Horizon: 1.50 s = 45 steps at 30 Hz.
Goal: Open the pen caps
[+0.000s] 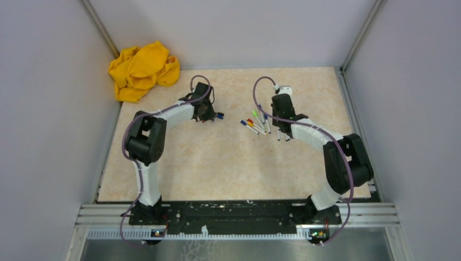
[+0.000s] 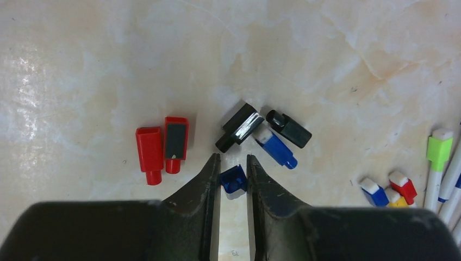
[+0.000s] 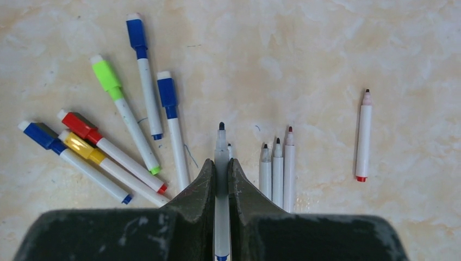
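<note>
In the left wrist view my left gripper [image 2: 232,175] is shut on a small blue pen cap [image 2: 234,179], just above the table. Loose caps lie past the fingertips: two red caps [image 2: 149,152], two black ones [image 2: 239,128] and a blue one [image 2: 274,147]. My right gripper [image 3: 220,166] is shut on an uncapped white pen barrel [image 3: 221,147] with a dark tip. Several capped pens fan out to its left, with blue [image 3: 136,32], green [image 3: 106,73], red [image 3: 76,122] and yellow [image 3: 79,144] caps. In the top view the left gripper [image 1: 212,115] and the right gripper [image 1: 273,120] sit mid-table.
Three uncapped pens [image 3: 277,168] lie side by side just right of the right gripper, and another one [image 3: 363,136] lies farther right. A yellow cloth [image 1: 142,69] is bunched at the far left corner. Grey walls close in the table's left, back and right sides.
</note>
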Available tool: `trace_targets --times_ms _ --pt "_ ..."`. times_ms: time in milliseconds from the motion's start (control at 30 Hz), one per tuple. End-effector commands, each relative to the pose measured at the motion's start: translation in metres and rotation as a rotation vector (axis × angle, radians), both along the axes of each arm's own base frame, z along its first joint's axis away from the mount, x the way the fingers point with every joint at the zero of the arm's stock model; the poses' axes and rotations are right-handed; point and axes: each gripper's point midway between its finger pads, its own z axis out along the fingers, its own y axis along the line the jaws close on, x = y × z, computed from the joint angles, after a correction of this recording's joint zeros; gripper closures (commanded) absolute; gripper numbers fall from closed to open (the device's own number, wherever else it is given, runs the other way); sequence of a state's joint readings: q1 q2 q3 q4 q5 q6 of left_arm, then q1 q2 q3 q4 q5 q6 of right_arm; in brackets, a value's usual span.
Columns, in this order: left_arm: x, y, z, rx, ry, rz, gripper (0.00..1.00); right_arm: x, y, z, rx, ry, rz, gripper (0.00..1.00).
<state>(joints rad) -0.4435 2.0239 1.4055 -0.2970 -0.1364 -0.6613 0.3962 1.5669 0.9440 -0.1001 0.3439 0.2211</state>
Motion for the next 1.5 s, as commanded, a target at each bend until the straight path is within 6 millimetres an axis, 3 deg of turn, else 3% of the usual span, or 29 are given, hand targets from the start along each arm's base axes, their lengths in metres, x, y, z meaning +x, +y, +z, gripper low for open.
trace_targets --times_ms 0,467,767,933,1367,1467 --pt "-0.006 0.006 0.001 0.038 0.005 0.006 0.96 0.004 -0.016 -0.006 -0.011 0.011 -0.071 1.00" --pt "-0.011 0.010 -0.006 0.040 0.018 0.019 0.78 -0.006 -0.027 -0.040 -0.062 0.105 -0.094 1.00" --pt "-0.013 0.010 -0.007 0.034 0.022 0.021 0.60 -0.010 -0.030 -0.052 -0.076 0.139 -0.107 0.92" --pt "-0.014 0.010 -0.006 0.033 0.021 0.023 0.58 -0.012 -0.033 -0.055 -0.076 0.150 -0.113 0.89" --pt "-0.008 0.008 0.026 -0.002 -0.048 0.038 0.56 -0.013 -0.034 -0.058 -0.080 0.169 -0.113 0.75" --pt "-0.008 0.008 0.034 -0.010 -0.066 0.043 0.52 -0.010 -0.032 -0.049 -0.073 0.132 -0.103 0.74"
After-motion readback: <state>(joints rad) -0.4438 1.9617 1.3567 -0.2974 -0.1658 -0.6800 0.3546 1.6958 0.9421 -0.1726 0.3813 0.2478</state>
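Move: The uncapped pen in the right fingers is bound for a gap about 3 cm to the right, 2 cm back and 6 cm below. A lone uncapped pen lies 2 cm back and 7 below; three uncapped pens lie 5 cm right, 2 back. A blue-capped marker is about 4 cm left and 2 ahead. The left hand's blue cap goes 1 cm down, 1 back and 1 left; a silver-black cap lies 2 cm ahead, another blue cap 2 right, two red caps 5 left and 1 ahead. The uncapped pen is lowered some 5 cm and carried 2–3 cm right by the right hand, drawing slightly back and tipping down about 10 degrees, into the gap beside the three bare pens; then the fingers open around it. The blue cap is eased down and back-left about a centimetre, let go among the other caps as the left fingers open, and the left hand starts rising. ##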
